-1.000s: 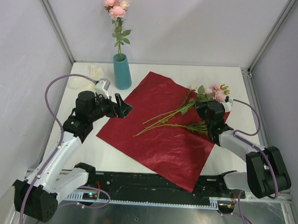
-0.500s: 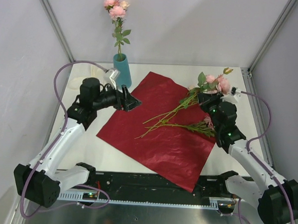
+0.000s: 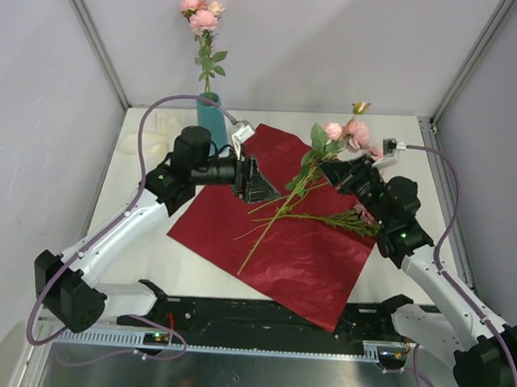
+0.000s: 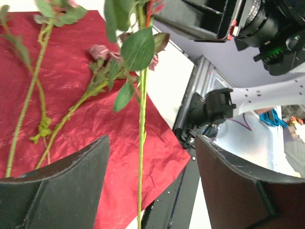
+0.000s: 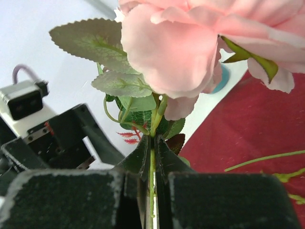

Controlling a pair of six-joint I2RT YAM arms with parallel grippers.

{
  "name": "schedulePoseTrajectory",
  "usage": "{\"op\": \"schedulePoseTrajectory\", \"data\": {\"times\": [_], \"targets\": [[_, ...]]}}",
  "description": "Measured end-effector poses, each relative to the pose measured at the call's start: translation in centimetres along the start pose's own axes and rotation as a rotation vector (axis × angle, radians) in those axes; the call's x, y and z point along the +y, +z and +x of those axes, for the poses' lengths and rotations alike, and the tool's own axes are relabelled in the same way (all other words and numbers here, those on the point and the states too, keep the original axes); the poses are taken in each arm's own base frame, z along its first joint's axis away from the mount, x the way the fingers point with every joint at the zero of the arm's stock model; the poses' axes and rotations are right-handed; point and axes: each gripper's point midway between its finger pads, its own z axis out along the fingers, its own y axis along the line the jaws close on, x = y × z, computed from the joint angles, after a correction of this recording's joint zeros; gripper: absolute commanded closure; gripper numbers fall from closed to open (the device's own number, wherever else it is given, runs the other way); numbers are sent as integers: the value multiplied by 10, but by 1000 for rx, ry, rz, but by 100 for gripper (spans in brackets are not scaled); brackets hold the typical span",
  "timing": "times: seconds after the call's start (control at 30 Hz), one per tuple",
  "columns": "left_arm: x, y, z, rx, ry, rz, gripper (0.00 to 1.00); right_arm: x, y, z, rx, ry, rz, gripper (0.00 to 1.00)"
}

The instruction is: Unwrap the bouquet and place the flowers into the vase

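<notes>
The bouquet is undone: its dark red wrapping paper (image 3: 282,238) lies flat on the table. My right gripper (image 3: 326,168) (image 5: 152,160) is shut on the stem of a pink rose (image 3: 343,130) (image 5: 176,47), held tilted above the paper with the stem's end (image 3: 248,261) hanging down. My left gripper (image 3: 259,185) (image 4: 150,186) is open, and that stem (image 4: 141,143) runs just beyond its fingertips. More flowers (image 3: 326,220) (image 4: 71,112) lie on the paper. The teal vase (image 3: 206,111), half hidden behind my left arm, holds one rose sprig (image 3: 203,17).
White walls and metal frame posts (image 3: 93,37) close in the table at the back and sides. The black base rail (image 3: 260,319) runs along the near edge, under the paper's front corner. My two arms face each other over the paper.
My right gripper has raised the rose off the paper and carried it leftward. My left arm has swung right past the vase, bringing its jaws near the stem and narrowing them a little.
</notes>
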Motion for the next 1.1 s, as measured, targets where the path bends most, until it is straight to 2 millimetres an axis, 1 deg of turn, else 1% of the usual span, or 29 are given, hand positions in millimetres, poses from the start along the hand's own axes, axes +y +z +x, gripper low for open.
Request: {"op": "schedulePoseTrajectory", "data": {"times": [0.07,0.13,0.23,0.33,0.47,0.53,0.6,0.63,0.7,0.77,0.83,0.9,1.0,1.1], "targets": [[-10,6,4,21,5,32,26,13,-1,11,43,0,-52,100],[-20,12,8,39,12,62,27,23,-3,18,71,-1,-90,100],[-30,17,13,59,18,91,31,36,-5,27,103,-2,-144,100],[-34,21,18,74,17,102,35,46,-7,31,116,-3,-182,100],[-32,25,22,89,10,104,40,52,-7,34,127,-1,-206,100],[-31,27,23,94,6,103,47,54,-7,37,134,0,-210,100],[-31,28,25,100,4,105,56,55,-8,39,139,1,-214,100],[-31,29,26,104,3,108,62,56,-8,40,143,1,-217,100],[-32,30,28,112,0,114,74,59,-8,42,149,2,-223,97],[-32,32,30,118,-2,115,85,60,-9,43,152,2,-227,90],[-30,34,31,123,-8,113,95,61,-9,43,152,0,-228,82],[-29,35,31,125,-9,110,99,60,-9,44,153,-4,-222,68],[-26,37,28,120,-1,93,100,59,-10,41,147,-10,-210,38],[-19,37,18,90,30,49,100,61,-17,36,129,-34,-202,14]]}}
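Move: The stem of the upright flower still pinched in the right hand is about 8 cm right, 2 cm ahead and 3 cm below the empty left hand. The left fingers, where it is taken, lie some 12 cm left, 7 cm back and 5 cm below the right hand. From the left hand, the loose flowers on the paper lie roughly 12 cm right, 6 cm ahead and 17 cm down; the vase stands 17 cm left, 25 cm ahead and 7 cm down. Left hand moves 5 cm right-back and pinches the stem; right hand brings it 7 cm left-back, then opens. ##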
